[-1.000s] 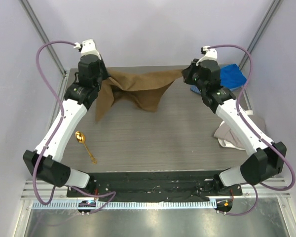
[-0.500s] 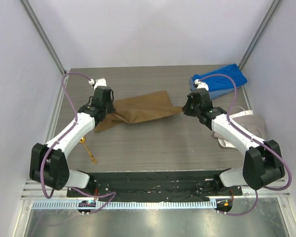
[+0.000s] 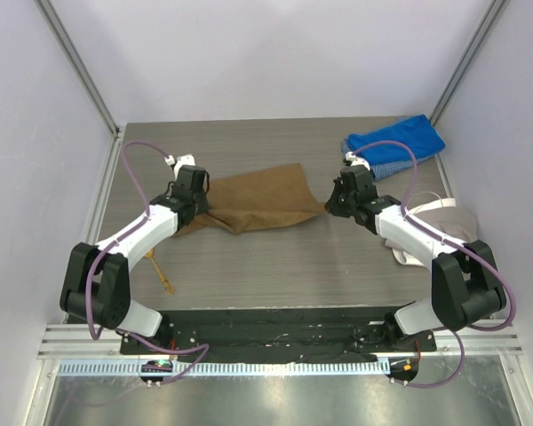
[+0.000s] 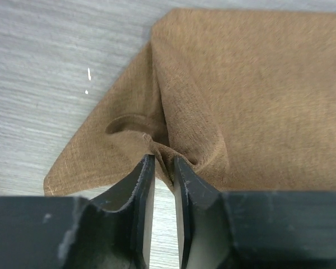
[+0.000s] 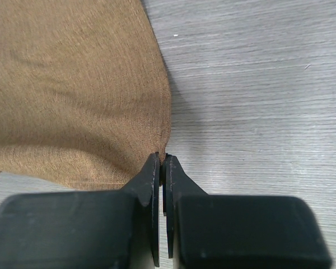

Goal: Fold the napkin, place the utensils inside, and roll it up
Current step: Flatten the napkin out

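Observation:
The tan-brown napkin (image 3: 258,197) lies spread on the grey table (image 3: 293,257), bunched at its left end. My left gripper (image 3: 198,213) sits at that bunched end. In the left wrist view the napkin (image 4: 241,95) shows a small fold poking between the left gripper's (image 4: 163,162) tips, with the jaws slightly apart and table showing through the gap. My right gripper (image 3: 329,206) is shut on the napkin's right corner, and the right wrist view shows the napkin (image 5: 73,84) pinched at the right gripper (image 5: 163,158). The gold spoon (image 3: 164,282) lies near the left arm, its bowl mostly hidden.
A blue cloth (image 3: 395,146) lies at the back right corner. A beige-and-white cap-like item (image 3: 435,222) rests under the right forearm at the right edge. Metal frame posts stand at both back corners.
Both arms came down and toward the front, laying the napkin from hanging in the air onto the table. The left jaws have parted a little; the right stayed shut.

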{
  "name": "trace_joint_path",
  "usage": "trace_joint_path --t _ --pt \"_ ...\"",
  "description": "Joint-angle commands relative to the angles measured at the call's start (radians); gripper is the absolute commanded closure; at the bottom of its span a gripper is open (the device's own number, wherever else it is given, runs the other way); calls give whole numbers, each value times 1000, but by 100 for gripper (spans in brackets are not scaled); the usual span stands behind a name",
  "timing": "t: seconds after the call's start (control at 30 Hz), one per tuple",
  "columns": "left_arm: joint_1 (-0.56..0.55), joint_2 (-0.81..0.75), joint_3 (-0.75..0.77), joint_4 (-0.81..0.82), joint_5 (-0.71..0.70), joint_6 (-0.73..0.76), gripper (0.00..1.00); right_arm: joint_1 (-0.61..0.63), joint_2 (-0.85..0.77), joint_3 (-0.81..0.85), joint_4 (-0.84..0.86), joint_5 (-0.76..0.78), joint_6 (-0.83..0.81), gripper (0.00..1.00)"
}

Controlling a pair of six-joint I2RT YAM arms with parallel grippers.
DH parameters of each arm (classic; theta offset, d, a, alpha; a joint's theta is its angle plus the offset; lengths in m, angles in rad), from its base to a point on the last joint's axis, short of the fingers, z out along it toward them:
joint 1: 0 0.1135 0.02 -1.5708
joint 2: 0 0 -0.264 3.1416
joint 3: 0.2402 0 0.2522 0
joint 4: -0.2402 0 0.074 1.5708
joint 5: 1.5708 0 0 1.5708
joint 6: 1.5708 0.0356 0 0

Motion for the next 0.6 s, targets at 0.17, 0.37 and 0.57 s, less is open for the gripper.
trace_joint_path --t 0.17,0.37,0.57 --pt "9 -19 -27 51 -32 -28 64 -2 9 8 47 -7 9 99" --pt "9 -68 -61 56 -70 -51 59 -3 13 3 45 -16 11 99" --pt "15 -171 -111 67 -107 -60 44 0 10 5 47 -27 12 99"
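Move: The left gripper, just above the table, has its parting fingers around the napkin's rumpled left edge; the napkin's middle lies about 10 cm to its right and 4 cm ahead. The gold spoon is some 9 cm to its left and 13 cm back. The right gripper pinches the napkin's right corner, with the middle about 15 cm to its left and 4 cm ahead; the blue cloth is roughly 15 cm to its right and 21 cm ahead. Let the left gripper go of the napkin: keep opening its fingers to about half wide while it sinks some 1.5 cm to lay the rumpled edge down, then draw it back and left about 2.5 cm, away from the napkin's middle, starting to lift at the very end. Hold the right gripper still, keeping its pinch on the right corner. ##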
